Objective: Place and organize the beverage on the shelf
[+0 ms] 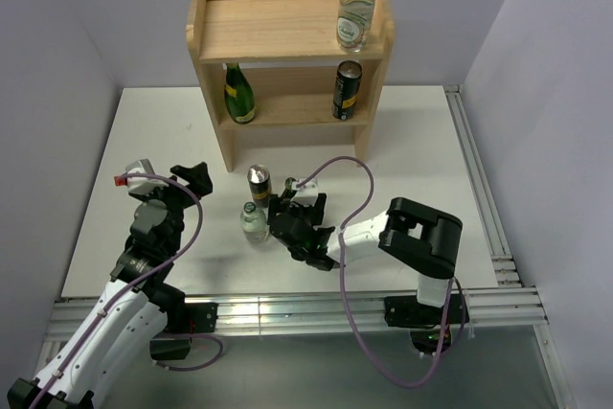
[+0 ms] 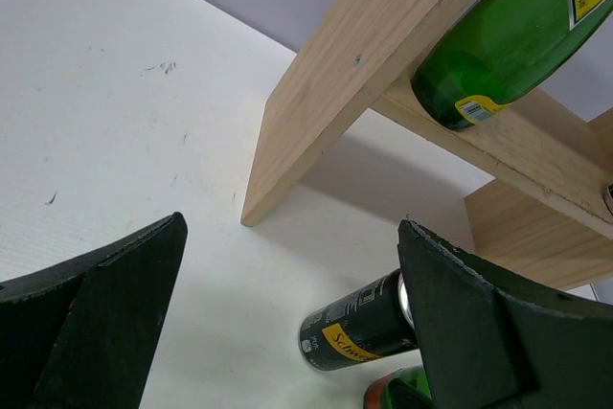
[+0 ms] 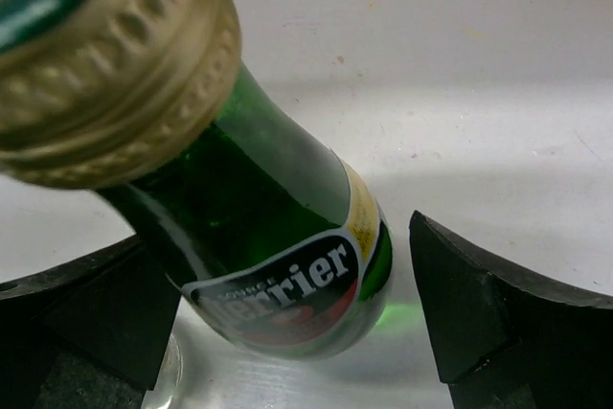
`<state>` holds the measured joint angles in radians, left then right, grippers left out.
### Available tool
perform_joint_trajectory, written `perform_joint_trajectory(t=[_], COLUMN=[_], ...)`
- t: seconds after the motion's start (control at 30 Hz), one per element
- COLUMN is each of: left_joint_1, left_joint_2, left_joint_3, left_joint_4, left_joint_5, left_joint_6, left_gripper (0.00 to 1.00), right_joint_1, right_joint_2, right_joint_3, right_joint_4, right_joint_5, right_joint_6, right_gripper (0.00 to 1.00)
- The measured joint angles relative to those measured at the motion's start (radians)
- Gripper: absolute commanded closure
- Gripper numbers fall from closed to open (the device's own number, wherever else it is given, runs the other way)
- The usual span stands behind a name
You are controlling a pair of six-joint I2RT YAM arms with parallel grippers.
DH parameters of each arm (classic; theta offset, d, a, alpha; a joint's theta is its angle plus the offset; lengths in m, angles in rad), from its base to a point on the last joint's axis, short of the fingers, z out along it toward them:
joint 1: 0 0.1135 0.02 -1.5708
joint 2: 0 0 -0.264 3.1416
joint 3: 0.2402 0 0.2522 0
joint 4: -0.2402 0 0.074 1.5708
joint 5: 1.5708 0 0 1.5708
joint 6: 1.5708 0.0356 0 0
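Note:
The shelf stands at the back of the table. A clear glass bottle is on its top board. On the lower board stand a green bottle at the left and a dark can at the right. A second can and a second clear bottle stand on the table. My right gripper is open around a green Perrier bottle, with a gap at the right finger. My left gripper is open and holds nothing. The can lies well ahead of it.
The shelf's side panel and the green bottle on its lower board fill the upper right of the left wrist view. A metal rail runs along the table's right edge. Purple walls close in the back and sides.

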<state>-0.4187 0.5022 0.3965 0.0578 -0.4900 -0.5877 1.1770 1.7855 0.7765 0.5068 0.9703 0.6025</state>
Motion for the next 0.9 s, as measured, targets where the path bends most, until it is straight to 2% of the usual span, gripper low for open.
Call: perform_joint_trajectory(t=[0.2,0.4,0.5,0.53,0.7,0.73,0.8,0.83,0.9], left_joint_1=[0.0,0.0,0.0,0.0,0.0,0.0,0.0,0.0,0.0], left_joint_2=[0.0,0.0,0.006,0.009,0.018,0.018,0.018,0.018,0.018], left_joint_3=[0.0,0.0,0.0,0.0,0.0,0.0,0.0,0.0,0.0], left_joint_4=[0.006,0.006,0.008,0.008,0.009,0.009,0.009,0.009,0.009], left_joint_5=[0.0,0.0,0.0,0.0,0.0,0.0,0.0,0.0,0.0], left_joint_6=[0.0,0.0,0.0,0.0,0.0,0.0,0.0,0.0,0.0], left_gripper=[0.01,0.01,0.01,0.01,0.01,0.01,0.01,0.01,0.01], right_joint_1=[-0.02,-0.035,-0.042,-0.046,-0.057,-0.058,-0.061,-0.062,-0.063], right_joint_2=[0.061,0.099,0.121,0.13,0.146,0.149,0.151,0.152,0.152], right_joint_3=[-0.001,-0.006,-0.006,-0.006,-0.006,-0.006,-0.006,-0.006,-0.006], right_joint_4=[0.114,0.241,0.288,0.304,0.353,0.361,0.369,0.37,0.37], right_joint_5=[-0.01,-0.014,-0.014,-0.015,-0.023,-0.024,-0.027,-0.029,-0.03], right_joint_6=[-0.065,-0.135,-0.159,-0.172,-0.194,-0.197,-0.2,-0.2,-0.201], right_gripper=[0.02,0.11,0.31,0.47,0.68,0.79,0.88,0.99,1.0])
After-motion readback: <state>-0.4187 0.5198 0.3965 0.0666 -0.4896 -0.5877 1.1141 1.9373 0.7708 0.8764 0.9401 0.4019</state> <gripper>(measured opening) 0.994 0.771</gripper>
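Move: Roughly 4 cm ahead of the open right hand and about 1 cm to its left, the green Perrier bottle stands with its middle near hand height. Around it, level in height, are the black can, some 8 cm ahead and 9 cm left of the right hand, and the clear bottle, about 10 cm left and 1 cm back. From the left hand, the Perrier bottle lies some 23 cm right, 4 cm ahead and 16 cm below. Sliding forward about 3 cm, nearly level, the right hand brings its open fingers around the body of the green Perrier bottle, the fingertips tilting up some 5 degrees. From midway on the fingers close partway and pinch the bottle from both sides, a grip that begins here; the hand then eases to a stop. ##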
